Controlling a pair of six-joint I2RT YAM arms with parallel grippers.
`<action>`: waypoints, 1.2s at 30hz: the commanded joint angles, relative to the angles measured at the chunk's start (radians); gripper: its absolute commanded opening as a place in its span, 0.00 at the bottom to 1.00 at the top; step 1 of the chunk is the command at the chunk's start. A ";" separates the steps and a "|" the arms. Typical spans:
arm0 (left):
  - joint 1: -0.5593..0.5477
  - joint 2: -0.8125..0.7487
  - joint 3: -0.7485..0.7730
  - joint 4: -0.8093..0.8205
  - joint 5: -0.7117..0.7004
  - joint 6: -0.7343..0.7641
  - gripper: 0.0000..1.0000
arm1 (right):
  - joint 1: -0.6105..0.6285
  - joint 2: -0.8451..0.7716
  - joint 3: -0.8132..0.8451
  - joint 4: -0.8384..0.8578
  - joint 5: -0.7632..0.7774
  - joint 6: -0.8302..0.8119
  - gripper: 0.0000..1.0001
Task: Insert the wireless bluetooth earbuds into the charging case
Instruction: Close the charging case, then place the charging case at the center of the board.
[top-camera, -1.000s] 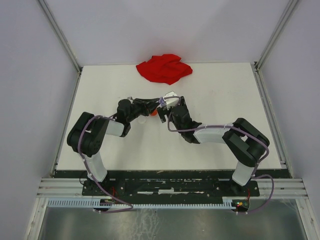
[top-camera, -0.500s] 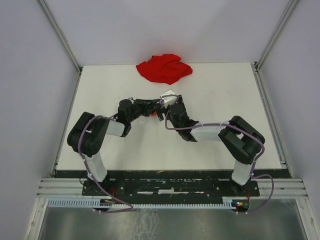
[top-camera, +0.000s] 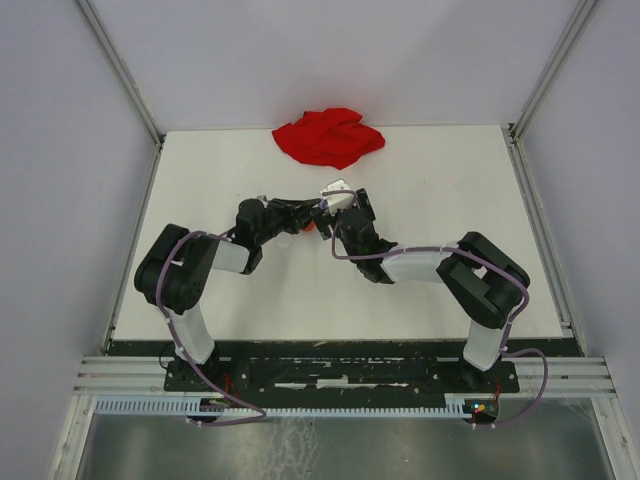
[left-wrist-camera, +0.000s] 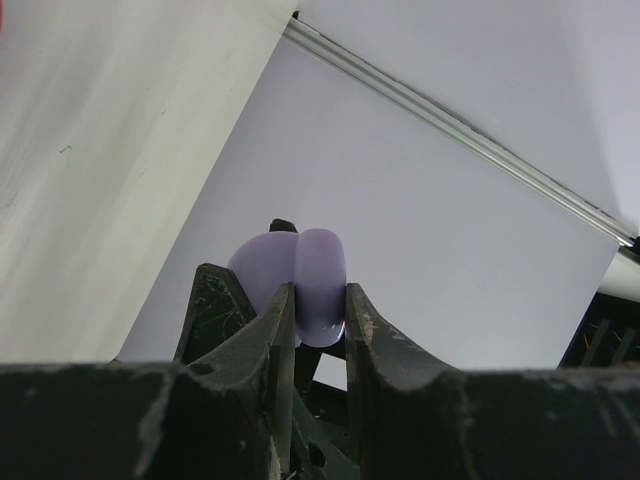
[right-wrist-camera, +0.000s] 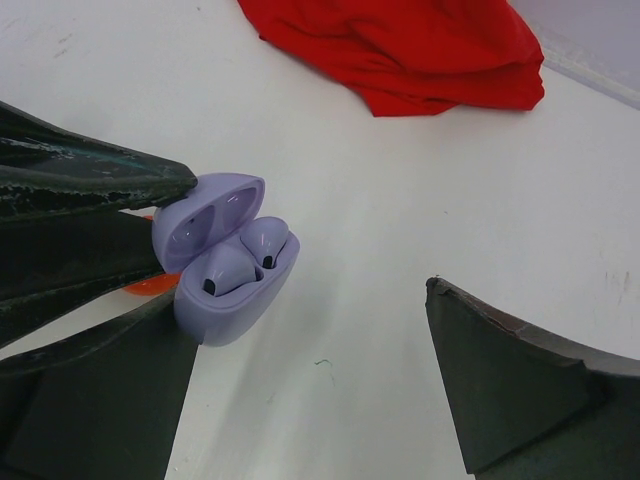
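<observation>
A lavender charging case (right-wrist-camera: 232, 300) is held off the table with its lid (right-wrist-camera: 205, 218) swung open. Two lavender earbuds (right-wrist-camera: 226, 270) sit side by side in its wells. My left gripper (left-wrist-camera: 318, 292) is shut on the case (left-wrist-camera: 305, 275), its dark fingers (right-wrist-camera: 90, 180) reaching in from the left of the right wrist view. My right gripper (right-wrist-camera: 310, 390) stands open just beside and below the case, with only bare table between its fingers. In the top view the two grippers meet near the table's middle, the left gripper (top-camera: 312, 210) facing the right gripper (top-camera: 345, 208).
A crumpled red cloth (top-camera: 328, 136) lies at the back edge of the white table (top-camera: 450, 180). A small orange object (right-wrist-camera: 150, 285) lies on the table under the case, also visible as an orange spot (top-camera: 308, 226) from above.
My right gripper has shifted a little. The left arm has held still with the case in it.
</observation>
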 joint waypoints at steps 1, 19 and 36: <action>-0.004 -0.044 -0.011 0.040 0.030 0.004 0.03 | 0.003 -0.028 0.000 0.063 0.045 -0.037 0.99; -0.002 -0.013 -0.044 0.073 0.036 0.012 0.03 | -0.007 -0.077 -0.036 0.097 0.090 -0.093 0.99; 0.027 0.022 0.011 -0.021 0.041 0.180 0.03 | -0.055 -0.250 -0.092 -0.180 0.120 0.101 0.99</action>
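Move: The lilac charging case, its lid still ajar and the earbuds in it, sits in the left fingers, about 1 cm ahead and 1 cm right of that hand point, at its height. From the right hand it lies some 5 cm left, 2 cm ahead and 1 cm higher, beside the left finger. The red disc is about 3 cm left, 3 cm back and 11 cm below the left hand; the red cloth is roughly 18 cm ahead, 4 cm left and 10 cm below the right. The case stays pinched in the left fingers while the wide-open right gripper, its left finger at the body's lower end, lingers there with a slight roll, then draws clear to the right by about 5 cm, rising some 3 cm and turning slightly clockwise. The left hand eases back about 1 cm and sinks about 2 cm, mostly at the end. ##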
